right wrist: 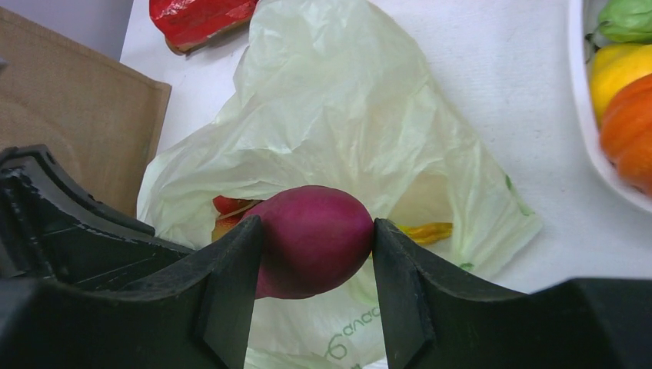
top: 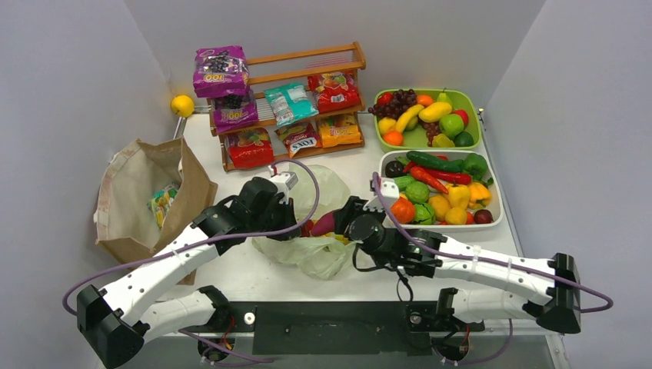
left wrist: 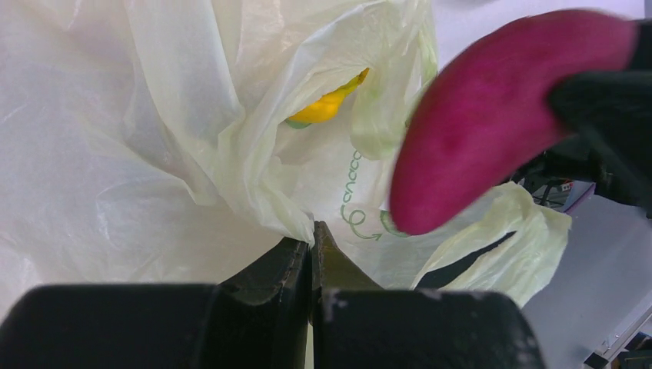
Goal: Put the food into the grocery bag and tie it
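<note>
The pale green grocery bag lies crumpled in the middle of the table, its mouth facing the arms. My left gripper is shut on a fold of the bag's edge, at the bag's left side in the top view. My right gripper is shut on a magenta toy vegetable and holds it just over the bag's mouth. The same vegetable fills the right of the left wrist view. Inside the bag show a yellow piece and red pieces.
A brown paper bag stands at the left. A wooden rack of snack packets is at the back. At the right are a green tray of fruit and a white tray of vegetables.
</note>
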`<state>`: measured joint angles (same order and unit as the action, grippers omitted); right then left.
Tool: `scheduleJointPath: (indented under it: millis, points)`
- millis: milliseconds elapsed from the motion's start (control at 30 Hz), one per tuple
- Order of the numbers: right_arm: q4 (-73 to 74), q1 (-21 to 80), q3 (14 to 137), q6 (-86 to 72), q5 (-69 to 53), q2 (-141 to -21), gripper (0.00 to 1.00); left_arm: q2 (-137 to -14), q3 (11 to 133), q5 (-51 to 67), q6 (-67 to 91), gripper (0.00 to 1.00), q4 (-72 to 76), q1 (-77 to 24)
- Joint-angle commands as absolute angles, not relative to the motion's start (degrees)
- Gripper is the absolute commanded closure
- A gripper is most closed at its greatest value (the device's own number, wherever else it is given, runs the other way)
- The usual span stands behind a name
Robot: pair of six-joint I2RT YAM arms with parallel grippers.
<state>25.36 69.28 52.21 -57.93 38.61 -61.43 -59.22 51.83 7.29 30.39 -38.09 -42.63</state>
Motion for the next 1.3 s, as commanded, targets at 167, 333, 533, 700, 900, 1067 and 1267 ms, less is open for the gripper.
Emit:
scheduleJointPath:
  millis: [167, 333, 533, 700, 900, 1067, 1267]
  points:
    - [14.2, 71.0, 56.2, -56.9, 33.5, -72.0, 0.95, -57.9, 55.2, 7.9, 32.7, 1.0, -35.1, -42.2]
    - [12.1, 71.1, 58.2, -55.2, 27.2, -76.9, 0.93, -57.6, 55.0, 7.8, 33.8, 1.0, -34.4, -41.9]
    - [11.5, 71.1, 59.5, -53.3, 22.1, -79.1, 0.57, -57.5, 54.8, 7.6, 34.1, 1.0, -34.3, -41.3]
    - [11.9, 71.0, 59.4, -53.2, 21.6, -79.4, 0.29, -57.4, 54.5, 7.6, 34.1, 1.0, -34.3, -40.8]
    - [13.0, 71.0, 60.0, -52.9, 21.5, -79.8, 0.11, -57.2, 53.9, 7.8, 34.2, 1.0, -34.3, -40.5]
    - [14.0, 71.0, 60.4, -52.1, 21.5, -79.4, 0.09, -57.1, 53.4, 8.0, 34.2, 1.0, -34.3, -40.4]
    - [18.1, 70.5, 62.1, -50.0, 23.5, -78.0, 0.09, -56.8, 53.2, 7.9, 33.9, 1.0, -34.8, -40.1]
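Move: My right hand has the eggplant. The spot it is bound for, on the floor of the open grocery bag, lies about 5 cm ahead, 6 cm left and 16 cm below. Strawberries lie about 3 cm to the left of that spot and bananas some 6 cm to its right; the rim pinched by my left hand is 11 cm left of my right hand, 1 cm back and 5 cm below. From my left hand the spot is about 6 cm ahead, 5 cm right, 12 cm down. I bring the eggplant about 8 cm left and 6 cm down into the bag's mouth, easing back slightly and swinging my right hand some 15 degrees counter-clockwise. Close beside my left hand I stop travelling left and spread my fingers wide to let go of the eggplant. My left hand keeps its pinch on the rim, holding the bag open with only a small shift. ##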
